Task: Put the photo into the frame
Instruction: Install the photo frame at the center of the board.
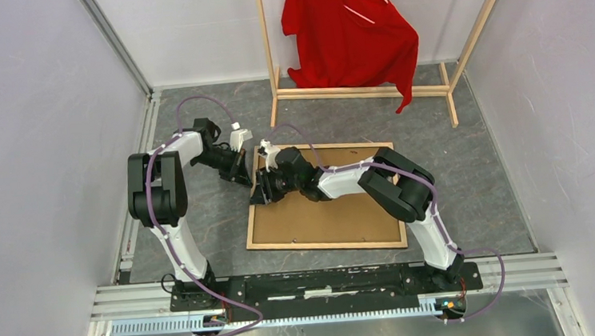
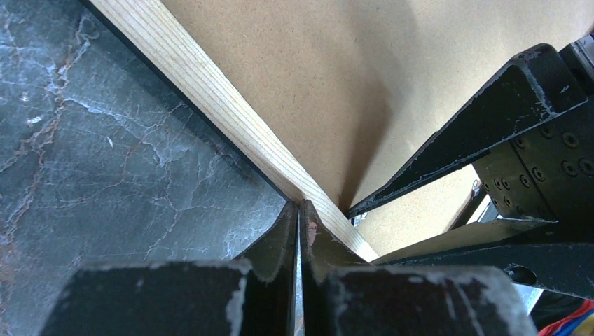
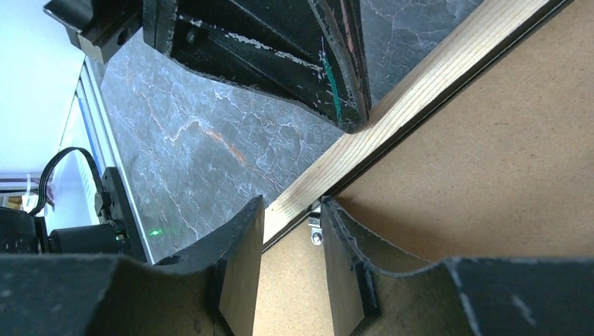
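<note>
The frame [image 1: 324, 246] lies face down on the table, its light wood back rails up, with the thin brown backing board [image 1: 338, 213] inside it. The photo is hidden. My left gripper [image 1: 240, 172] is shut and empty, its tips [image 2: 300, 204] against the frame's left rail [image 2: 210, 98]. My right gripper [image 1: 263, 193] is open just beside it over the same rail. In the right wrist view its fingers [image 3: 293, 203] straddle the rail's [image 3: 420, 91] inner edge and a small metal clip [image 3: 316, 231] on the board [image 3: 490, 175]. The left gripper's shut fingers [image 3: 347, 84] show above.
A wooden clothes rack [image 1: 360, 92] with a red shirt [image 1: 348, 32] stands at the back of the table. Grey walls close in both sides. The table top [image 1: 470, 162] is dark grey marble pattern. The arms' base rail [image 1: 327, 282] runs along the near edge.
</note>
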`<state>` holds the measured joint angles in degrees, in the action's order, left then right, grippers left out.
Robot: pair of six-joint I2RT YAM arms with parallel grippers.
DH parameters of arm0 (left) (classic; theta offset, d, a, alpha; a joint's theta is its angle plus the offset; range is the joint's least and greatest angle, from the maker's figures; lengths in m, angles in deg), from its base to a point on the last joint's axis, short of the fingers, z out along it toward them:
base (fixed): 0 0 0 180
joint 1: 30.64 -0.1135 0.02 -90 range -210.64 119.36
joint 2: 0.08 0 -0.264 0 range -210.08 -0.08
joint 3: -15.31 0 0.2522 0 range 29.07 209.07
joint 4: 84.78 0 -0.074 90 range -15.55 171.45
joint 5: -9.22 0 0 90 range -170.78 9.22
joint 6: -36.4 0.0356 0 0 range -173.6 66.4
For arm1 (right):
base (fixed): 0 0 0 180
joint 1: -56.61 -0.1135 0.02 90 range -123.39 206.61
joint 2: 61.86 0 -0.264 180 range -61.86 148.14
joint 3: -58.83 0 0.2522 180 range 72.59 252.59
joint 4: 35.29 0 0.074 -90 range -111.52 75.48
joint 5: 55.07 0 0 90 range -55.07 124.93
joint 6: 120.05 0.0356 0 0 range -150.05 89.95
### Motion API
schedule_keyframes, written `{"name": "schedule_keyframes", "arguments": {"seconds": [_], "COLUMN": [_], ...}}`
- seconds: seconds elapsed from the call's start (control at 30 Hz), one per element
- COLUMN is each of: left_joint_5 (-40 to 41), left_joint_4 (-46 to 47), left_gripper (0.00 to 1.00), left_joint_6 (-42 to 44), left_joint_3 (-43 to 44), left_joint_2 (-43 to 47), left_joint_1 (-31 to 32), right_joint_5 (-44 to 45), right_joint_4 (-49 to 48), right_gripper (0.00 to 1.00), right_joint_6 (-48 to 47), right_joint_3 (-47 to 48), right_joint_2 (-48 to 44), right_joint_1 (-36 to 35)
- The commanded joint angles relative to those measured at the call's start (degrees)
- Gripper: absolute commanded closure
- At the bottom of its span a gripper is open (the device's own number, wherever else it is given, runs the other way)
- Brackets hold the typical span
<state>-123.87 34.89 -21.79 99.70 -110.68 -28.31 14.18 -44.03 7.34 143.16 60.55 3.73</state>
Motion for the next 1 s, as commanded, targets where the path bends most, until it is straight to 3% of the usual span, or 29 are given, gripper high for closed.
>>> {"name": "schedule_keyframes", "arguments": {"seconds": [0.0, 0.67, 0.77, 0.97], "left_joint_5": [0.83, 0.9, 1.13, 1.98], "left_joint_4": [0.82, -0.05, -1.35, -2.42], "left_gripper": [0.94, 0.94, 0.95, 0.95], "left_joint_6": [-0.08, -0.48, 0.08, 1.6], "left_joint_3": [-1.37, -0.25, 0.6, 1.59], "left_joint_2": [-0.39, -0.71, -0.56, 1.43], "left_joint_1": [1.26, 1.63, 1.63, 1.56], "right_joint_5": [1.42, 1.54, 1.69, 7.15], "right_joint_4": [1.42, 2.46, 2.78, 6.58], "right_gripper": [0.58, 0.59, 0.52, 0.28], "right_joint_6": [-0.07, -0.43, -1.19, -5.31], "right_joint_3": [-1.8, 0.23, 1.07, -4.27], "right_joint_2": [-1.77, -2.61, -4.61, -16.42], "right_joint_1": [-0.64, -0.78, 1.78, 9.17]}}
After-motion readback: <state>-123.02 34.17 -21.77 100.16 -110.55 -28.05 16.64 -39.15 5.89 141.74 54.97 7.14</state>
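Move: The right hand's fingers, about half open, straddle the metal tab on the frame's left border: the tab is about 1 cm ahead of the hand point and 1 cm below. The left gripper's tips are some 5 cm ahead and 2 cm left; the frame's near left corner is about 12 cm back and 3 cm left. The next tab, on the near border, sits 11 cm back and 9 cm right. From the left hand, the first tab is 5 cm back, 2 cm right and 1 cm down. Still touching the metal tab with its forward fingertip, the right hand creeps back barely half a centimetre and seems to bear on the tab. It then comes free, quickening to the right, forward and up over the backing board, about 3 cm sideways, as its fingers spread wider. The left hand stays put, its shut fingertips kept on the frame's left border. ##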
